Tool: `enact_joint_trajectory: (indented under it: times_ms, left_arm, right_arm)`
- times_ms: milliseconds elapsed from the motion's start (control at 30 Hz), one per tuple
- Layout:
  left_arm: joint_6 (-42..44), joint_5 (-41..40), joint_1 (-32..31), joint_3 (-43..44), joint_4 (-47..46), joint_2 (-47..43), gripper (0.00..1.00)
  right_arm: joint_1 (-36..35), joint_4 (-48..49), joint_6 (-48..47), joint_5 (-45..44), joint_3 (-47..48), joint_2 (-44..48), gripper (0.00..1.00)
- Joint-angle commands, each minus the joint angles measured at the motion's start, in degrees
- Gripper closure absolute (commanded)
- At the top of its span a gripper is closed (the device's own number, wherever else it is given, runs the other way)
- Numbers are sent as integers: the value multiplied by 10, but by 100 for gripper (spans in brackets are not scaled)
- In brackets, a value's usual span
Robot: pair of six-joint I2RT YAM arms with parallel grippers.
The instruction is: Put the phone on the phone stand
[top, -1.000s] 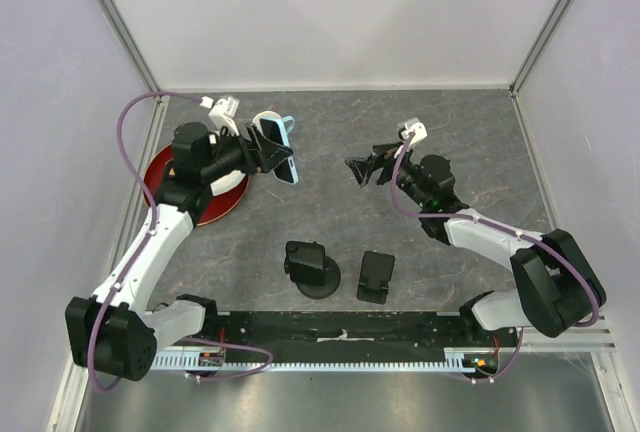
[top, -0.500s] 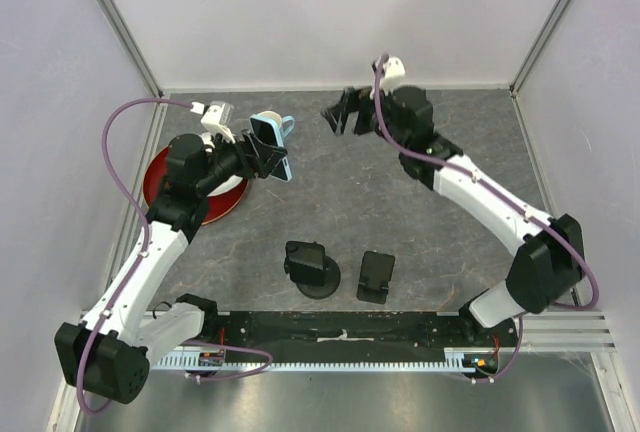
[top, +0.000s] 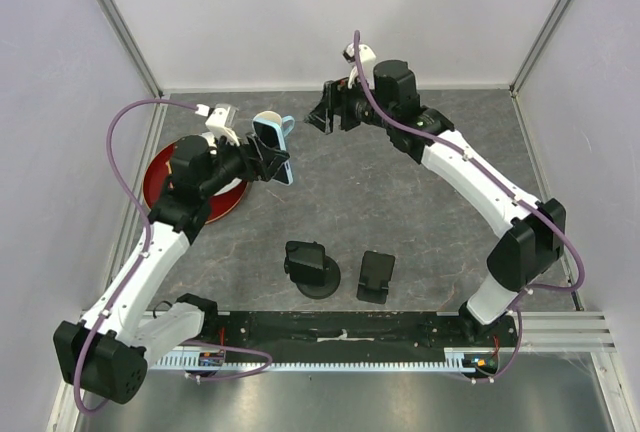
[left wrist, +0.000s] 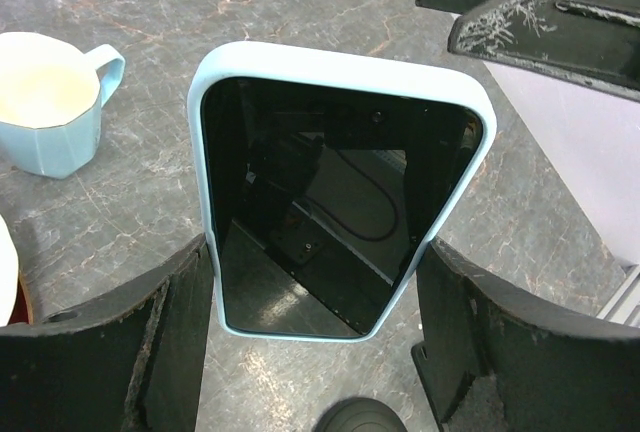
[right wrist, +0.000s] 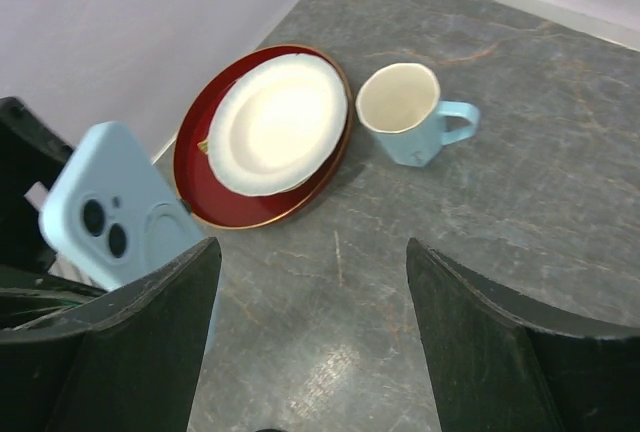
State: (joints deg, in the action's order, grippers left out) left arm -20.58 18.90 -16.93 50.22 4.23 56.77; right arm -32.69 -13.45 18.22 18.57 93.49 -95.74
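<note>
My left gripper is shut on a phone in a light blue case and holds it above the table at the back left. In the left wrist view the phone shows its dark screen between my two fingers. In the right wrist view its blue back with camera lenses shows at the left. My right gripper is open and empty, held high just right of the phone. Two black phone stands sit near the front: a round-based one and a squarer one.
A light blue mug stands at the back behind the phone; it also shows in the right wrist view. A red tray carrying a white plate lies at the left by the wall.
My right arm has swung from mid-right up and leftward to the back, close to the held phone. My left gripper with the phone has shifted only slightly.
</note>
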Motion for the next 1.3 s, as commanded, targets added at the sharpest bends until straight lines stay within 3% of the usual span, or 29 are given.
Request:
enact_joint_trajectory:
  times_ms: [0,200,467,600,833,1267]
  left_arm:
    - [27,-2,-7,8,-46,7,98]
    - [29,-2,-9,16,-30,31,98]
    - [40,-15,-32,18,-25,30,98]
    - [46,-24,-40,19,-23,33,98]
    - [51,-34,-43,21,-19,32,98]
    - [54,-40,-47,21,-18,24,98]
  right_arm:
    - [-34,34,-13,20,-7,18,18]
    - [-48,122,21,18,-50,52,17]
    - [-84,98,-8,7,-49,48,19]
    - [-96,97,-10,-26,-49,41,23]
    - [-107,73,-14,-49,-21,7,51]
    - [-115,74,-3,-42,-25,-7,56]
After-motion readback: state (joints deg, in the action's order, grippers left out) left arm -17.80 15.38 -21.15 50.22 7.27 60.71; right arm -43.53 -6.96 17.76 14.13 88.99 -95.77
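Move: My left hand already holds the phone by its edges, the phone's middle roughly 1 cm ahead of that hand and 2 cm above. From my empty, open right hand, the phone is about 7 cm to the left, 6 cm back and 3 cm lower. The mug stands some 10 cm ahead of my right hand and 11 cm to its left, 27 cm below; the white plate is about 3 cm ahead and 23 cm to the left, 29 cm below. I bring my right hand left and back to the phone, about 8 cm in all, rising slightly midway before sinking, with a small counter-clockwise turn; late on, its fingers close to about half open, one on each face of the phone's upper corner. My left hand keeps its grip and lowers the phone about 3.5 cm, easing slightly right. ##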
